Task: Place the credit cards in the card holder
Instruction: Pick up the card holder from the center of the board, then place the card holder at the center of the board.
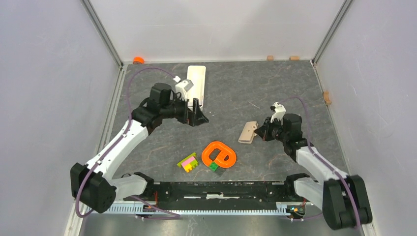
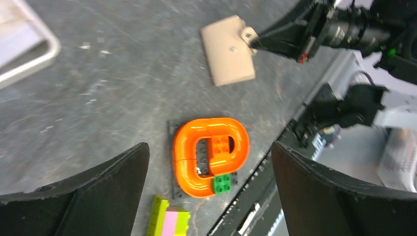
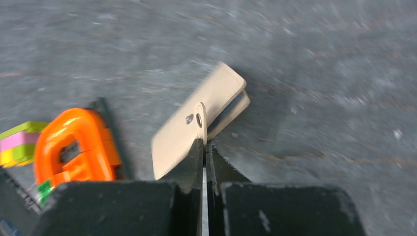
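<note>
The beige card holder (image 1: 247,132) hangs folded just above the grey table, right of centre. My right gripper (image 1: 259,132) is shut on its short clasp tab (image 3: 200,118), fingers pressed together at the tab's end. In the right wrist view the card holder (image 3: 189,130) has a thin bluish edge (image 3: 229,111) between its two flaps; I cannot tell whether that is a card. No credit cards show in the open. My left gripper (image 1: 199,115) hangs wide open above the table's middle, holding nothing. Its wrist view takes in the card holder (image 2: 228,51) and the right gripper (image 2: 255,42).
An orange ring (image 1: 219,155) on a dark baseplate with a green brick sits near the front centre. Beside it are pink-yellow-green toy bricks (image 1: 188,162). A long white tray (image 1: 196,83) lies at the back. Small wooden blocks (image 1: 270,57) line the far edge.
</note>
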You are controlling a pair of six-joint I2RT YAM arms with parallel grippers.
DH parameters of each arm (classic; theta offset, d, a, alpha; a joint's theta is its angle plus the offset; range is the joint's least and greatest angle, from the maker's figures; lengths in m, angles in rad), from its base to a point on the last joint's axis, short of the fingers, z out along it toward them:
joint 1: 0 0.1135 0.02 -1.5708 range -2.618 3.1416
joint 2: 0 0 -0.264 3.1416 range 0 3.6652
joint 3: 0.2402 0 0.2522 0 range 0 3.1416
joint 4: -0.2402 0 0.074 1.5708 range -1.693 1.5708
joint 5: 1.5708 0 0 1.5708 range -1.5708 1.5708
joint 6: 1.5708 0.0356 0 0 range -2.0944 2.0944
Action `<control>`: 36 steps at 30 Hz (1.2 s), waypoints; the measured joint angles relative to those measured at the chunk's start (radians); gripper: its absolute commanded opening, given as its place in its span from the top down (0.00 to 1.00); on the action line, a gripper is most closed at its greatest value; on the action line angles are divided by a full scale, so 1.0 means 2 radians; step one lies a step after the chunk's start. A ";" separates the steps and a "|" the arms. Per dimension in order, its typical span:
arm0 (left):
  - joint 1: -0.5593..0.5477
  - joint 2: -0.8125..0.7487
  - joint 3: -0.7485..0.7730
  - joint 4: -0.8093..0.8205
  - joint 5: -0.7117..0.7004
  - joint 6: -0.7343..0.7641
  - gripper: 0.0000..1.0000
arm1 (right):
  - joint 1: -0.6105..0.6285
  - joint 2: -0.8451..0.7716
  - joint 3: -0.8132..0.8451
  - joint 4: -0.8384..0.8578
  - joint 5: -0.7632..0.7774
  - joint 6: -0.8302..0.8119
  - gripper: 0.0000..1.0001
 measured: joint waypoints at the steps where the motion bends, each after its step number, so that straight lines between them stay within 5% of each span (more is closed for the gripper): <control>1: -0.008 0.008 0.000 0.004 0.017 0.000 0.00 | 0.009 -0.018 0.000 0.000 -0.011 0.002 1.00; 15: -0.053 0.061 -0.022 0.099 0.168 -0.049 0.00 | 0.065 -0.149 0.002 0.059 -0.105 0.029 1.00; 36: -0.029 0.059 -0.033 0.102 0.113 -0.074 0.00 | 0.089 -0.147 -0.029 0.203 -0.131 0.101 1.00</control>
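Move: The card holder is already pinched by its tab in the right gripper, with its middle about 4 cm to that hand's left and 2 cm below. The open left gripper it is taken towards is some 24 cm left of the right hand and 17 cm up. From the left hand, the card holder lies level ahead, about 20 cm right and 19 cm down; the orange ring about 8 cm right and 8 cm back, the toy blocks 6 cm left and 12 cm back. Lift the card holder by its tab with the right gripper kept shut, rising about 14 cm while swinging some 9 cm left and slightly back, tipping the fingertips up and turning counter-clockwise, with a small dip last. Swing the wide-open left gripper right and back towards the holder, turning clockwise, then ease it slightly forward and left; don't touch the holder yet. ##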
